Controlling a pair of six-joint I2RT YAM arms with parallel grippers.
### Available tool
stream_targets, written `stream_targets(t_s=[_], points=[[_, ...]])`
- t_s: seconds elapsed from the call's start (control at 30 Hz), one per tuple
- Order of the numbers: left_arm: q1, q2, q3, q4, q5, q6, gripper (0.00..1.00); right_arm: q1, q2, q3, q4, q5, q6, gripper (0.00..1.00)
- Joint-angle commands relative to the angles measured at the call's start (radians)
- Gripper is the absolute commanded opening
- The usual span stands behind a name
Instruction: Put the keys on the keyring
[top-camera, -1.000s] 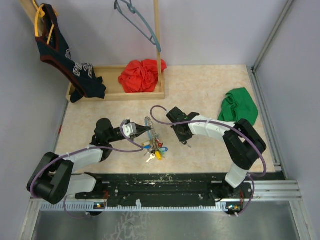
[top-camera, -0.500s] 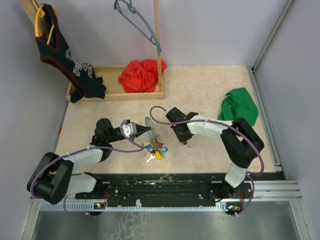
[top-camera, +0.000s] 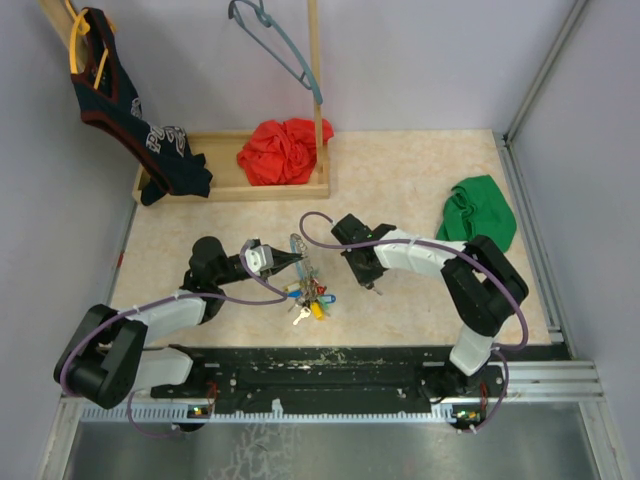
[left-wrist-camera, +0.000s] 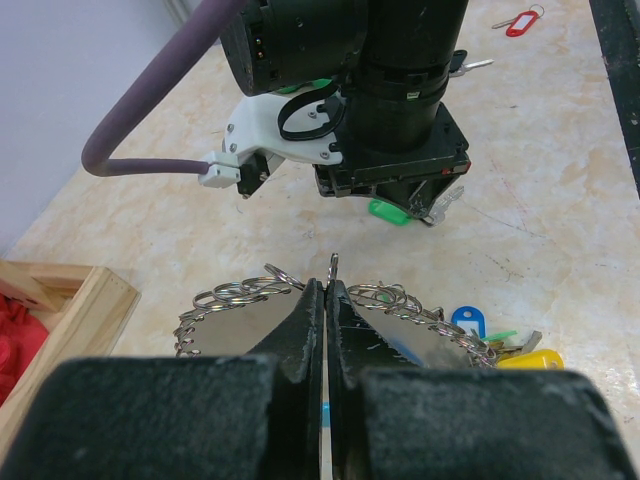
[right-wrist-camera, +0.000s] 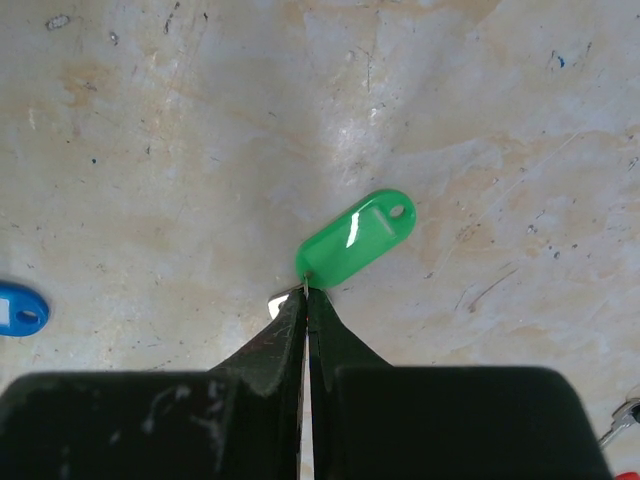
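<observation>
My left gripper (top-camera: 296, 262) (left-wrist-camera: 327, 285) is shut on the keyring (left-wrist-camera: 333, 265), a thin hoop strung with several small split rings (left-wrist-camera: 240, 293). A bunch of keys (top-camera: 310, 296) with blue (left-wrist-camera: 467, 320) and yellow (left-wrist-camera: 530, 358) tags hangs from it onto the table. My right gripper (top-camera: 374, 284) (right-wrist-camera: 305, 295) points down at the table, shut on the small ring of a green-tagged key (right-wrist-camera: 357, 240). That key lies flat, its silver blade (right-wrist-camera: 278, 303) peeking out beside the left finger. In the left wrist view the green tag (left-wrist-camera: 388, 211) shows under the right wrist.
A wooden tray (top-camera: 225, 187) at the back holds a red cloth (top-camera: 283, 150). A green cloth (top-camera: 477, 212) lies at the right. A dark shirt (top-camera: 130, 110) and a grey-blue hanger (top-camera: 275, 40) hang behind. A red-tagged key (left-wrist-camera: 520, 20) lies farther off.
The right gripper's jaws have closed on the green-tagged key's ring, and that arm shifted slightly. The left gripper and keyring have stayed put.
</observation>
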Motion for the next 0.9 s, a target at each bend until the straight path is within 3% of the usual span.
stream_targets(t_s=[0.0,0.13,0.5,0.63,0.8,0.87], points=[[0.007,-0.006,-0.004,0.054,0.023,-0.003,0.0,0.007,-0.007,0.047,0.003,0.016,0.009,0.0],[0.007,-0.008,-0.002,0.054,0.026,-0.002,0.0,0.007,-0.05,0.04,0.019,0.013,-0.025,0.0],[0.008,-0.031,0.003,0.04,0.032,-0.013,0.0,-0.015,-0.294,-0.076,0.257,-0.09,-0.25,0.0],[0.008,-0.046,0.011,0.011,0.038,-0.017,0.0,-0.016,-0.393,-0.149,0.412,-0.171,-0.351,0.0],[0.008,-0.054,0.017,0.001,0.049,-0.028,0.0,-0.029,-0.535,-0.354,0.798,-0.33,-0.44,0.0],[0.008,-0.054,0.019,-0.001,0.055,-0.033,0.01,-0.045,-0.552,-0.391,0.87,-0.409,-0.428,0.0]])
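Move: The keyring, still gripped by the left hand, has its middle about 12 cm to the right hand's left, level with it fore and aft and roughly 9 cm higher. Its bunch of tagged keys hangs about 10 cm left, 3 cm back and 3 cm up. From the left hand, the keyring's middle is some 3 cm below and 1 cm back and right; the green-tagged key is about 13 cm right and 14 cm lower, level fore and aft. The green-tagged key, already pinched at the right fingertips down at the table, is carried straight up about 10 cm and some 4 cm left towards the keyring, after the grip snugs shut. As it climbs, the right wrist swings about 45 degrees, its fingers going from steeply down to slanting forward and left; the left hand keeps hold of the keyring. ##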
